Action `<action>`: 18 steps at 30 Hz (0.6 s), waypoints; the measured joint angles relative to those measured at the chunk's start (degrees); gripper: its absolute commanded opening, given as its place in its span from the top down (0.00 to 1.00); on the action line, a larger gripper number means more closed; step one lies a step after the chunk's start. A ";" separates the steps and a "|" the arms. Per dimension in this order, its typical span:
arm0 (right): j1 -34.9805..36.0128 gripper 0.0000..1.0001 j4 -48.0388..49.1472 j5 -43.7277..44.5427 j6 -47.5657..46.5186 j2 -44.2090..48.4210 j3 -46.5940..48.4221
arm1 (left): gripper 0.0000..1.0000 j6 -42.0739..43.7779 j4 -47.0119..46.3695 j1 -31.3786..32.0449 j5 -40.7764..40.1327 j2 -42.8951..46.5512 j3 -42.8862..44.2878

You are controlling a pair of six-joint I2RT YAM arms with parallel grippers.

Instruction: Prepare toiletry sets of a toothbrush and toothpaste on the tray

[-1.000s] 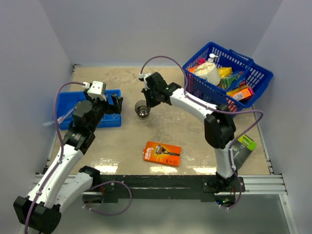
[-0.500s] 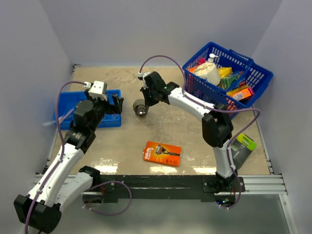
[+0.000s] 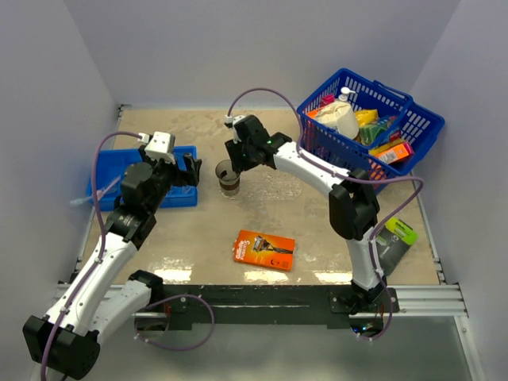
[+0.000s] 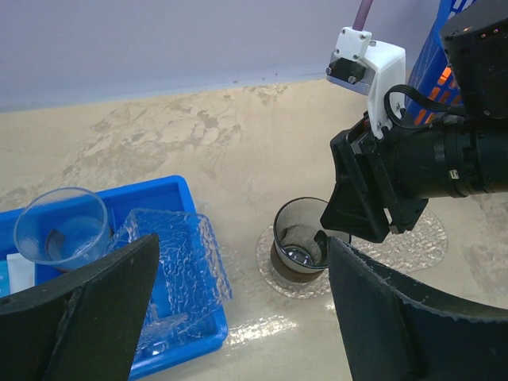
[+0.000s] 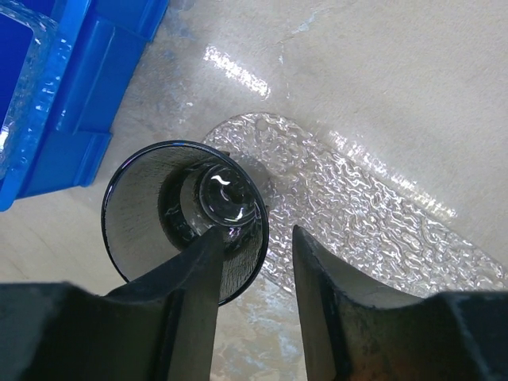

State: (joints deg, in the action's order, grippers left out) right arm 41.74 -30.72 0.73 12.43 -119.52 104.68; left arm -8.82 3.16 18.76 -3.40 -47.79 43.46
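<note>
A brownish translucent cup (image 3: 228, 178) stands upright on the clear textured tray (image 5: 357, 214), at the tray's left end. My right gripper (image 5: 258, 234) is open and straddles the cup's (image 5: 182, 214) near rim: one finger sits inside against the wall, the other stands apart outside over the tray. My left gripper (image 4: 242, 240) hangs wide open with nothing between its fingers, above the gap between the blue bin and the cup (image 4: 305, 246). No toothbrush or toothpaste can be made out; both are out of view.
The blue compartment bin (image 3: 178, 197) at left holds a clear cup (image 4: 62, 230) and a crinkled clear insert (image 4: 171, 254). A blue wire basket (image 3: 413, 119) of goods stands at back right. An orange razor pack (image 3: 263, 248) lies front centre and a green-black pack (image 3: 397, 236) at right.
The brownish cup was tipped with its mouth facing up at the camera and now stands upright on the tray. My right gripper's jaws have parted from it. The left arm has not moved.
</note>
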 measured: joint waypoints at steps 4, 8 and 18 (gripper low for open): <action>0.00 0.50 0.22 0.04 0.17 0.00 0.00 | 0.09 0.00 -0.02 0.00 0.00 0.00 0.00; 0.00 0.43 0.48 0.04 0.24 0.00 0.00 | 0.09 0.00 0.00 0.00 0.02 -0.02 0.00; 0.00 0.41 3.28 -0.22 0.68 0.61 -1.70 | 0.09 0.00 0.33 0.00 0.00 -0.22 0.00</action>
State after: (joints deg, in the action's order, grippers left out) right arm 41.74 -27.44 0.51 13.10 -118.91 102.98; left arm -8.82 3.49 18.76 -3.40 -48.01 43.46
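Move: Just left of the right hand stands the clear cup: its middle is about 2 cm left, 2 cm back and 4 cm below, with the near side of its rim between the fingers. The clear textured tray under the cup is centred some 7 cm right, level fore and aft, and the blue bin about 27 cm left and 2 cm ahead. The orange razor pack lies roughly 20 cm back and 9 cm right. From the left hand, the cup is some 7 cm ahead, 12 cm right and 18 cm below. Spreading its already half-open fingers wider, from about 40 to 60 percent, the right hand stays at the cup's rim, one finger over the inside of the cup and the other outside the wall. It drifts only about half a centimetre forward, left and up, with no real turn of the wrist, and settles back slightly at the end. ##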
